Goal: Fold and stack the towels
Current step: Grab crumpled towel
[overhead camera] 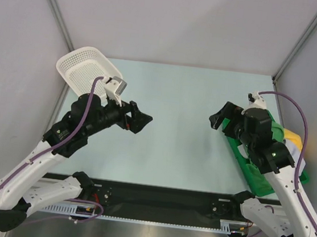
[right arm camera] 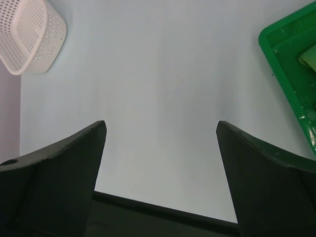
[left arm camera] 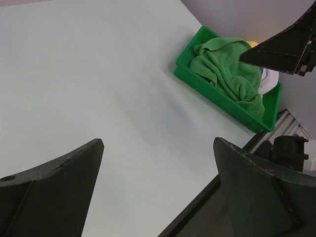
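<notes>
The towels lie bunched in a green plastic tray (left arm camera: 193, 74) at the table's right side. A crumpled green towel (left arm camera: 227, 69) lies on top, with a bit of white towel (left arm camera: 269, 80) and a sliver of yellow towel (left arm camera: 253, 44) behind it. From above, my right arm covers most of the tray (overhead camera: 250, 173); the yellow towel (overhead camera: 293, 136) shows beside it. My left gripper (overhead camera: 143, 119) (left arm camera: 158, 143) hangs open over bare table at the left. My right gripper (overhead camera: 218, 118) (right arm camera: 161, 123) is open too, just left of the tray. Neither holds anything.
A white mesh basket (overhead camera: 88, 67) (right arm camera: 30, 34) sits at the far left corner, behind my left arm. The pale tabletop (overhead camera: 178, 98) stretches between the two grippers. Grey walls close in the left, right and back. A black rail (overhead camera: 160, 201) runs along the near edge.
</notes>
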You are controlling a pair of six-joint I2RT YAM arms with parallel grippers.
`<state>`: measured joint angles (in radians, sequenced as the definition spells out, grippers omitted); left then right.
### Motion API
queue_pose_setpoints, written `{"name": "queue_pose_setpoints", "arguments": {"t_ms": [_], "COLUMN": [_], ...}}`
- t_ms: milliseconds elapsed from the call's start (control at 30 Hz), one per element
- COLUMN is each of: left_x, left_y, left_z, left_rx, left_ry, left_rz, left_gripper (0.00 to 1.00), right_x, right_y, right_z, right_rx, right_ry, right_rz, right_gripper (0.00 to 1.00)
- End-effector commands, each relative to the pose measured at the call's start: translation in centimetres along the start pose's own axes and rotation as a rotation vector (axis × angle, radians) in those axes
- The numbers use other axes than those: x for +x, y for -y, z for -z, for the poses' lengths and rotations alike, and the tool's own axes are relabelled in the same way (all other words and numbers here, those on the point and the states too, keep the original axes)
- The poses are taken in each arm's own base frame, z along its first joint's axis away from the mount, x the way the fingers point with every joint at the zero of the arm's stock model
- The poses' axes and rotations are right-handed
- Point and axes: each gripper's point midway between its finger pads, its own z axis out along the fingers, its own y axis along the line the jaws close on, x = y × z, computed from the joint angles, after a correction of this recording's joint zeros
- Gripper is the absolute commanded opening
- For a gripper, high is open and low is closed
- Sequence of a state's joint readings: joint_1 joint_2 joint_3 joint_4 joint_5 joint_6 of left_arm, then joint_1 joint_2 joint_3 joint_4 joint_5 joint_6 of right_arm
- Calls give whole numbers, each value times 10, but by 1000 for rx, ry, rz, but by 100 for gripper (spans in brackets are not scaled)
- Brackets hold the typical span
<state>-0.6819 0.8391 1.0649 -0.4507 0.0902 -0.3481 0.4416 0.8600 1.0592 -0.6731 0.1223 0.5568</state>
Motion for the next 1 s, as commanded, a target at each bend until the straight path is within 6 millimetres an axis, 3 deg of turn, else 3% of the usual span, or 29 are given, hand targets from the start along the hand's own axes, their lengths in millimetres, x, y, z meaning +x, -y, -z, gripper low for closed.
{"name": "queue_pose_setpoints", "arguments": {"t_ms": [0, 67, 167, 233, 267, 300, 333, 433, 567, 667, 700, 967], "left_x": [-8, -7, -1, 4, 7, 9, 12, 19, 28, 35, 39, 38], "left_y": [0, -1, -2, 1, 2, 3, 6, 7, 9, 9, 8, 5], "left_z": [1, 1, 1, 0, -1, -1, -2, -6, -10, -15, -15, -19], "left_rx": [1, -5, -2, 23, 29, 39, 54, 64, 82, 87, 86, 56], "left_ry": [35, 29, 20, 11, 5, 0, -11, -47, -80, -115, -132, -156], "left_rz": [-15, -15, -3, 6, 10, 14, 19, 26, 39, 46, 48, 58], "left_gripper": [100, 100, 100, 100, 100, 100, 100, 100, 100, 100, 100, 100], "right_x": [-24, -27, -47, -65, -67, -64, -66, -62, -51, -44, -32, -22], "right_y": [5, 20, 70, 115, 124, 131, 157, 202, 263, 278, 289, 309], "right_z": [10, 9, 20, 26, 23, 12, 12, 18, 42, 34, 34, 3], "right_rx": [47, 130, 413, 631, 656, 654, 723, 891, 1095, 1041, 1046, 967], "right_ry": [92, 117, 207, 238, 220, 173, 168, 140, 153, 163, 145, 107], "right_rz": [-21, -28, -61, -93, -93, -84, -96, -114, -210, -286, -312, -244], "right_gripper": [100, 100, 95, 88, 85, 82, 74, 60, 56, 52, 51, 45]}}
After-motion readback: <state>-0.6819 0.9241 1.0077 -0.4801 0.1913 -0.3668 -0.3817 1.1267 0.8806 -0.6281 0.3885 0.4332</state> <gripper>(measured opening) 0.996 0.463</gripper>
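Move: The green towel lies about 24 cm to the right of the right hand, roughly 2 cm ahead and 21 cm below. The white towel is about 15 cm farther right of it and 2 cm nearer the base. The yellow towel is some 13 cm right of it and 7 cm farther out. From the left hand the green towel is roughly 52 cm right, 6 cm ahead and 26 cm down. Turning clockwise, the right hand swings some 27 cm right and down towards the green towel, half-closing; left sinks. ##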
